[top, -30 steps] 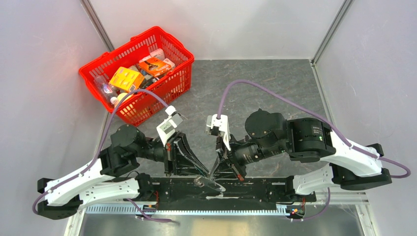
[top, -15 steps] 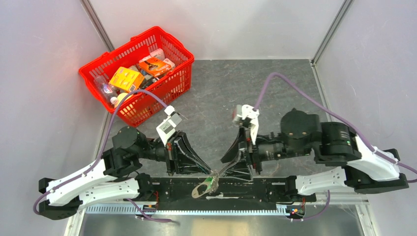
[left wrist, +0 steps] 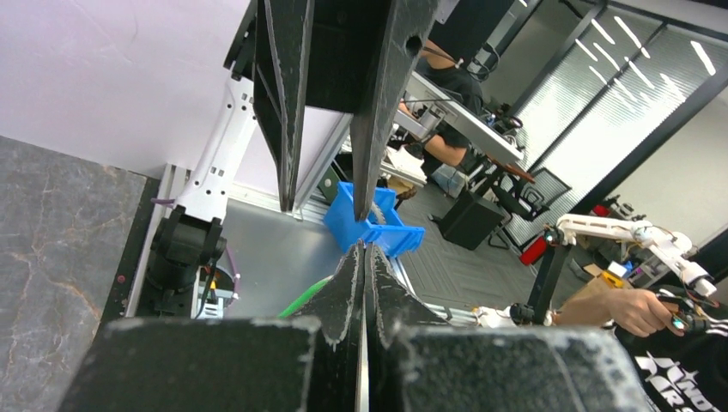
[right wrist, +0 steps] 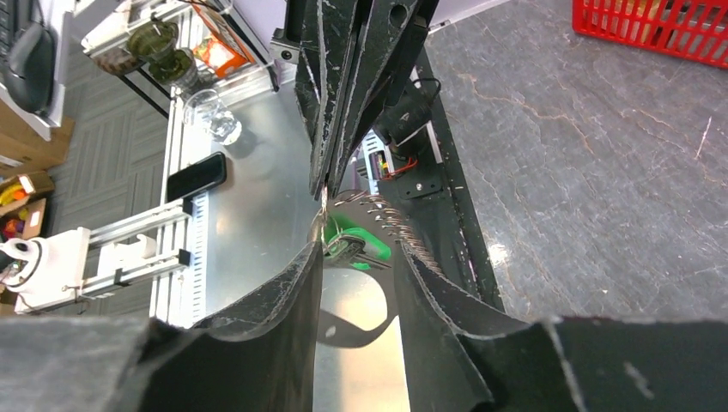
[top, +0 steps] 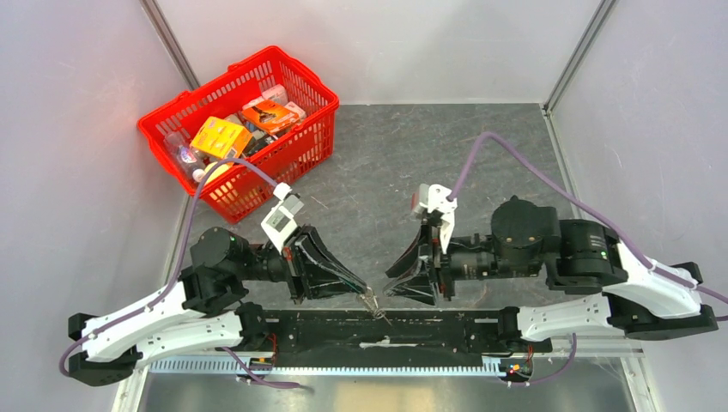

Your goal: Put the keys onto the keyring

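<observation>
My left gripper [top: 371, 299] is shut, pinching the thin edge of the keyring [right wrist: 391, 225], a dark loop with a toothed rim. In the right wrist view the left gripper [right wrist: 324, 190] comes down from above, and the loop curves off from its tips. The keys [right wrist: 371, 255], a small metal piece with a green head, hang by the loop just under those tips. My right gripper [top: 388, 284] faces the left one from the right, open. Its fingers [right wrist: 292, 292] stand short of the key and loop, with nothing between them. A sliver of the green key [left wrist: 300, 299] shows beside the left gripper [left wrist: 364, 249].
A red basket [top: 283, 154] full of packets stands at the back left of the grey stone table [top: 481, 154]. A black rail [top: 446, 330] runs along the near edge, right below both grippers. Grey walls close in the left and right sides.
My right gripper, shut at the ring a second ago, has opened and drawn back to the right. The left gripper has kept its hold and shifted slightly, with the ring hanging from it.
</observation>
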Robot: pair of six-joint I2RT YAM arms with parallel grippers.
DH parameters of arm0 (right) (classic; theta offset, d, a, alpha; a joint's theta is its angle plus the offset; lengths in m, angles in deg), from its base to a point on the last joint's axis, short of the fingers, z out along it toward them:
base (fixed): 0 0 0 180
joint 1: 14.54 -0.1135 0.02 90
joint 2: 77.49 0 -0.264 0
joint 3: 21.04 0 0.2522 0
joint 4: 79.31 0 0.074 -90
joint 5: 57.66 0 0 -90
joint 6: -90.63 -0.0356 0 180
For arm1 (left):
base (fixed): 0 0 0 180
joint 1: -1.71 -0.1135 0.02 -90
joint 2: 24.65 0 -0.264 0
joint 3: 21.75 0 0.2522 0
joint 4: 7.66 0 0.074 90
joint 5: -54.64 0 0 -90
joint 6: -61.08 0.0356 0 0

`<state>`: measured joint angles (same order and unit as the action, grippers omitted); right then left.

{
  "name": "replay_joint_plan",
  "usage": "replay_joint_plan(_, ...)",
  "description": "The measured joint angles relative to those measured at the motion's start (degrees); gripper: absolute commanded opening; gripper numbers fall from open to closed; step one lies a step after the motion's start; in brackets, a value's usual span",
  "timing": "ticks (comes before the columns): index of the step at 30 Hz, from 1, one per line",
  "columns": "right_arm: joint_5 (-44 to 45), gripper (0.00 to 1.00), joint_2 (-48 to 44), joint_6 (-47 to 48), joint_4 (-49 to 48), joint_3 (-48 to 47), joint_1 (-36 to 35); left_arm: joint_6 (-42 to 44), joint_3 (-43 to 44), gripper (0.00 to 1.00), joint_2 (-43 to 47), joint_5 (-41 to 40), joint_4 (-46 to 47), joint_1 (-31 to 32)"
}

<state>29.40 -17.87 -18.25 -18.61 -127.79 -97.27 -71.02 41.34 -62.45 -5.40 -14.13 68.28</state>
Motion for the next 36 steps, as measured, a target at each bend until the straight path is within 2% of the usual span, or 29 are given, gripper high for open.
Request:
replay_joint_plan(13,-0.2,0.44,1.9,4.7,-1.3,1.6,0.0,-1.8,-3.8,0.02,2.0,-6.2,5.1,0.0)
replay_joint_plan(25,-0.1,0.36,1.9,6.1,-2.4,1.7,0.0,-2.5,-4.0,0.02,2.6,-8.5,6.2,0.0)
replay_joint_plan(33,0.2,0.25,3.2,7.1,-2.7,1.7,-0.3,-3.1,-5.2,0.02,2.6,-10.2,6.6,0.0)
replay_joint_plan(36,0.3,0.14,3.4,7.5,-2.7,1.7,-0.5,-3.3,-5.5,0.02,2.6,-10.6,6.5,0.0)
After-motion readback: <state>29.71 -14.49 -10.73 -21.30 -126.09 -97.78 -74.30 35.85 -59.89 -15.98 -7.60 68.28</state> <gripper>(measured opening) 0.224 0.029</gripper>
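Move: From the right hand, the metal ring in the left fingertips is the target, about 3 cm to its left, 2 cm back and 2 cm below. The green-tagged keys hang under the ring, roughly 3 cm back, 3 cm left and 4 cm below the right hand; the wire coil hangs about 4 cm back, 2 cm left and 5 cm down. From the left hand, the ring is 1 cm to the right and 1 cm lower. Leftward and down, the half-open right hand dips towards the ring by about 1.5 cm each way, nearly pauses, then edges another centimetre left as its fingers narrow to about half their gap around the ring's lower part. Meanwhile the left hand, still pinching the ring, carries it forward about 3 cm to meet them, turning some 10 degrees counter-clockwise. ##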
